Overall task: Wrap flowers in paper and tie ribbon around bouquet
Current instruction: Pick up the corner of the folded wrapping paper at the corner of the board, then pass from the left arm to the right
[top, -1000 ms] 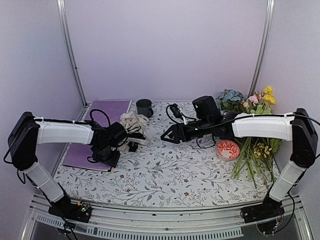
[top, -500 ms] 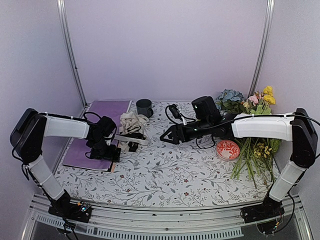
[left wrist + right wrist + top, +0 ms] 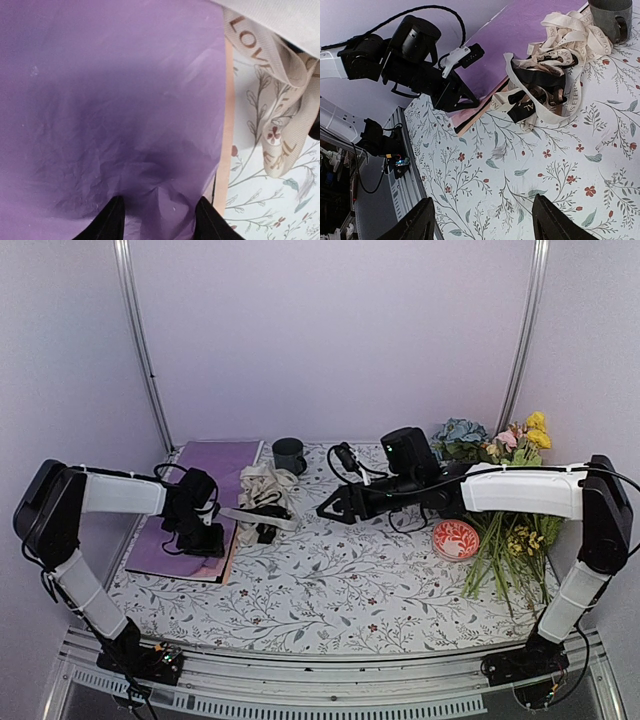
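Note:
The lilac-purple paper (image 3: 215, 456) lies flat at the table's left, a pinkish layer (image 3: 227, 125) showing along its edge. My left gripper (image 3: 207, 545) presses down on its near part. The jaws stand apart, and a small ridge of paper (image 3: 165, 200) is puckered between the fingertips (image 3: 112, 222). A cream ribbon (image 3: 262, 488) printed with letters lies tangled with dark ribbon beside the sheet. My right gripper (image 3: 330, 512) hovers open over the table's middle, holding nothing. The flowers (image 3: 500, 443) stand at the back right. A wrapped bouquet is out of view.
A dark mug (image 3: 289, 453) stands behind the ribbon tangle. A red-patterned dish (image 3: 456, 538) sits under my right arm. Loose long-stemmed flowers (image 3: 512, 555) lie at the right edge. Metal frame posts rise at both back corners.
My left gripper has moved left, away from the ribbon and further onto the purple sheet; its jaws narrowed. The right gripper crept slightly toward the ribbon.

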Robot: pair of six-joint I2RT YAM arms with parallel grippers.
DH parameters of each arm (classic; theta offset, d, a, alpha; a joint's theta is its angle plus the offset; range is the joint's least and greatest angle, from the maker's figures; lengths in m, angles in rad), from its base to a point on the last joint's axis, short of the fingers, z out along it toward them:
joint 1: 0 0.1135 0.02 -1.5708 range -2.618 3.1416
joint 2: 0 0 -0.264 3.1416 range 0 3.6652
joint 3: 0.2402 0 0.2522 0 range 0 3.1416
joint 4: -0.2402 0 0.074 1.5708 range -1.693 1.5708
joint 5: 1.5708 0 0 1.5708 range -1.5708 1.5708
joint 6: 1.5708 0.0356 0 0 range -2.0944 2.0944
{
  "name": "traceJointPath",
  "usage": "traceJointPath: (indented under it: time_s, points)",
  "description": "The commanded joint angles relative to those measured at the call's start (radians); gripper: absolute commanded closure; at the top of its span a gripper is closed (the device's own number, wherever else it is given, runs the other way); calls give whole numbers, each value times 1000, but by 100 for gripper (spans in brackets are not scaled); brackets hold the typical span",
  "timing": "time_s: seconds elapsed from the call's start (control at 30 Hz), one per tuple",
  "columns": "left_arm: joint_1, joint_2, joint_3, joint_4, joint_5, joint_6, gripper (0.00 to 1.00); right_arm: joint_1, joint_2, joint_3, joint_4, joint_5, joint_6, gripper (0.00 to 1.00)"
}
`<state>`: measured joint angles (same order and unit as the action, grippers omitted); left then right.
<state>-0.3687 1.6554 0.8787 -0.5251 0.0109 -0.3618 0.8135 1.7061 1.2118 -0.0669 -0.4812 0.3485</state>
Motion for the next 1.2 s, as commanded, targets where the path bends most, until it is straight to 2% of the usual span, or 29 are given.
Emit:
traceJointPath:
  time_s: [0.0, 0.17, 0.27, 0.43, 0.57, 0.67, 0.83, 0.97, 1.03, 1.17]
  points:
    - [6, 20, -55, 11, 65, 12, 64, 3, 1, 20, -10, 6, -22, 31]
    - [8, 7, -66, 11, 58, 17, 91, 2, 2, 20, -16, 10, -26, 31]
    - [7, -5, -62, 5, 57, 17, 100, 2, 2, 21, -16, 12, -25, 31]
    - [6, -56, -19, -69, 1, 12, 100, 2, 0, 23, -17, 11, -23, 31]
    - [29, -153, 103, -213, -135, 2, 100, 2, -6, 23, -19, 8, -23, 31]
    - [113, -229, 202, -270, -222, 8, 100, 1, -15, 20, -19, 7, -27, 31]
    - [337, -352, 309, -272, -257, 36, 100, 1, -37, 18, -23, 16, -31, 31]
    - [466, -438, 421, -235, -327, 79, 100, 2, -57, 9, -21, 26, -38, 30]
    - [496, -444, 509, -217, -415, 104, 100, 2, -59, 10, -21, 30, -43, 30]
    - [471, -395, 726, -213, -519, 174, 100, 1, -61, 18, -24, 24, -46, 30]
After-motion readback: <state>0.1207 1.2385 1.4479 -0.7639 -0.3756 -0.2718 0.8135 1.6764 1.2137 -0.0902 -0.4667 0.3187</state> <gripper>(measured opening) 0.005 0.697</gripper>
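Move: The wrapping paper's near right corner lies right between the left gripper's half-open fingertips, barely 1 cm below the hand point. From there the board's near corner is about 6 cm back and 3 cm right, the ribbon pile some 11 cm ahead and 12 cm right, and the mug roughly 25 cm ahead and 19 cm right. From the right gripper the paper corner is about 26 cm left, level fore and aft, and 18 cm below. Hold the left gripper where it is and pinch its fingers fully shut on the bunched paper corner. Then keep that grip and sweep fast up by about 34 cm and left by some 22 cm, drifting slightly forward, away from the ribbon pile, while the fingertips swing forward and up and the hand turns counter-clockwise. ##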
